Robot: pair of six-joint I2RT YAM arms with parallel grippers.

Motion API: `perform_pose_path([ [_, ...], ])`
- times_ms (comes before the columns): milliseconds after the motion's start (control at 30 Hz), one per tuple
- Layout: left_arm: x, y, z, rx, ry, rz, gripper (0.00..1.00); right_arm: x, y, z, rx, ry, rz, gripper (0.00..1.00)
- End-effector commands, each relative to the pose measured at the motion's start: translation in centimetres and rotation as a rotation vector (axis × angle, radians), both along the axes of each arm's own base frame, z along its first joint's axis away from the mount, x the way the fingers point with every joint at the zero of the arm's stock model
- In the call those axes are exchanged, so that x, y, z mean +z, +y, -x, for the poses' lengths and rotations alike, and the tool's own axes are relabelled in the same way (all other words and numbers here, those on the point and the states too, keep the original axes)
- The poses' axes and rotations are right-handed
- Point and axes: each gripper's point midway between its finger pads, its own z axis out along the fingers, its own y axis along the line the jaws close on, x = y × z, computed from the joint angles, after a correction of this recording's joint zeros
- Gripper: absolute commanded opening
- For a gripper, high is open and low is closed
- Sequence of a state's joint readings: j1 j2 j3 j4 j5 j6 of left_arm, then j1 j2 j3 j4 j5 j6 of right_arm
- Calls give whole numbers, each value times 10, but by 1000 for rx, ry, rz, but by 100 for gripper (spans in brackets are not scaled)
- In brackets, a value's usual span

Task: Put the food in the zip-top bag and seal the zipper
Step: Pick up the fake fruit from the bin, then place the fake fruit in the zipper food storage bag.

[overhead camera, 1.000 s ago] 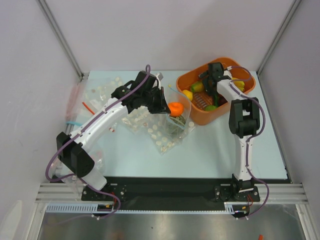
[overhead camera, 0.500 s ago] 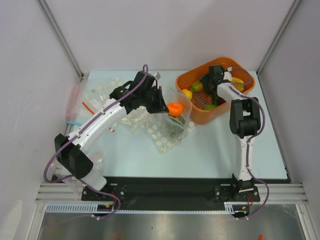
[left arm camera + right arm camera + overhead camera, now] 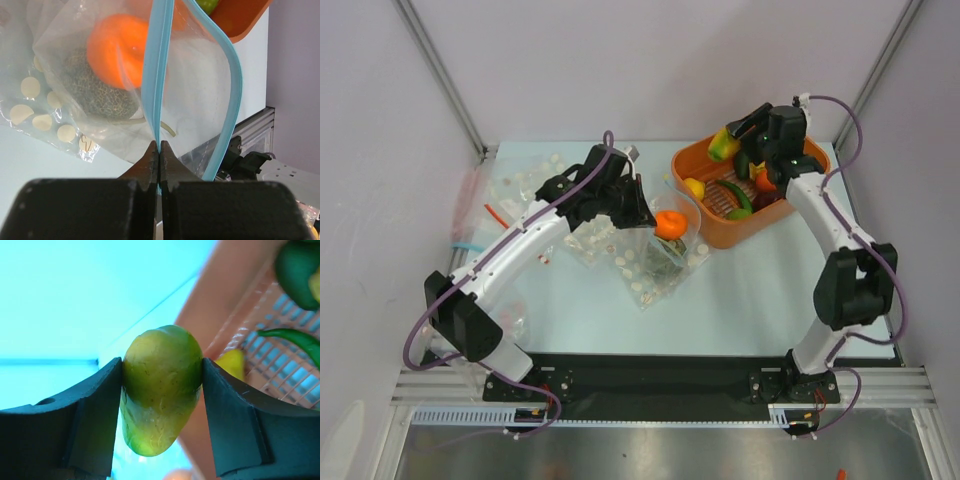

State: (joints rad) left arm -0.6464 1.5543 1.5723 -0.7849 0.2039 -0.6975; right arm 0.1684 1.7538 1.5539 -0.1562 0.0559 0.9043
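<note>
My left gripper [image 3: 642, 212] [image 3: 159, 150] is shut on the light-blue zipper strip [image 3: 156, 65] of the clear zip-top bag [image 3: 670, 240] and holds its mouth open. Inside the bag lie an orange [image 3: 669, 223] [image 3: 120, 50] and a grey-green bumpy ball [image 3: 95, 90]. My right gripper [image 3: 732, 140] [image 3: 161, 385] is shut on a yellow-green mango [image 3: 724, 146] [image 3: 160, 390] and holds it above the far left rim of the orange basket [image 3: 720, 235]. A lemon [image 3: 694, 188], a green pepper [image 3: 740, 205] and other toy food lie in the basket.
Clear bags printed with white dots [image 3: 640, 268] lie under and to the left of the zip-top bag. A clear bag with a red strip [image 3: 470, 200] lies at the far left. White walls and metal posts close in the table at the back and sides.
My right gripper has lifted out of the basket with the mango in it and the arm has stretched up and back. My left gripper keeps its hold on the bag's mouth.
</note>
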Motion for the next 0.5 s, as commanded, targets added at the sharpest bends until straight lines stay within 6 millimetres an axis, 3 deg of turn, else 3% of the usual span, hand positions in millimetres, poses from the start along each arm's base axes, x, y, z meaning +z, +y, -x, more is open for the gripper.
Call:
perform_pose_path([
  [0,16,1,2,-21,-56,37,0,50,29,40,198,-121,84,36],
  [100,14,0,3,-28,-52,36,0,81,49,81,343,-224,159,37],
  [133,15,0,2,-32,-56,38,0,86,65,97,416,-252,171,37],
  [167,16,0,3,-30,-53,36,0,103,68,114,446,-310,214,38],
  [400,14,-1,6,-47,-44,38,0,111,103,181,590,-357,300,36],
  [467,15,-2,7,-49,-45,47,0,97,115,192,616,-333,319,36],
])
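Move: The yellow-green fruit is already pinched in the right fingers; the zip bag's open mouth lies about 14 cm back, 13 cm left and 10 cm below that hand. In the bag the orange fruit sits some 18 cm back, 15 cm left and 17 cm down. The bin's middle is 2 cm ahead and 8 cm right, the lemon 2 cm back and 5 cm left, both about 19 cm down. From the left hand, the mouth is 7 cm ahead, 6 cm right, slightly lower. Back, leftward and still rising, the right hand sweeps quickly from over the bin towards a place above the bag's mouth, about 18 cm back and 11 cm each left and up. It swings some 30 degrees counter-clockwise and its fingers tip upward, keeping their grip on the yellow-green fruit. The left hand stays put, still pinching the bag's edge. ##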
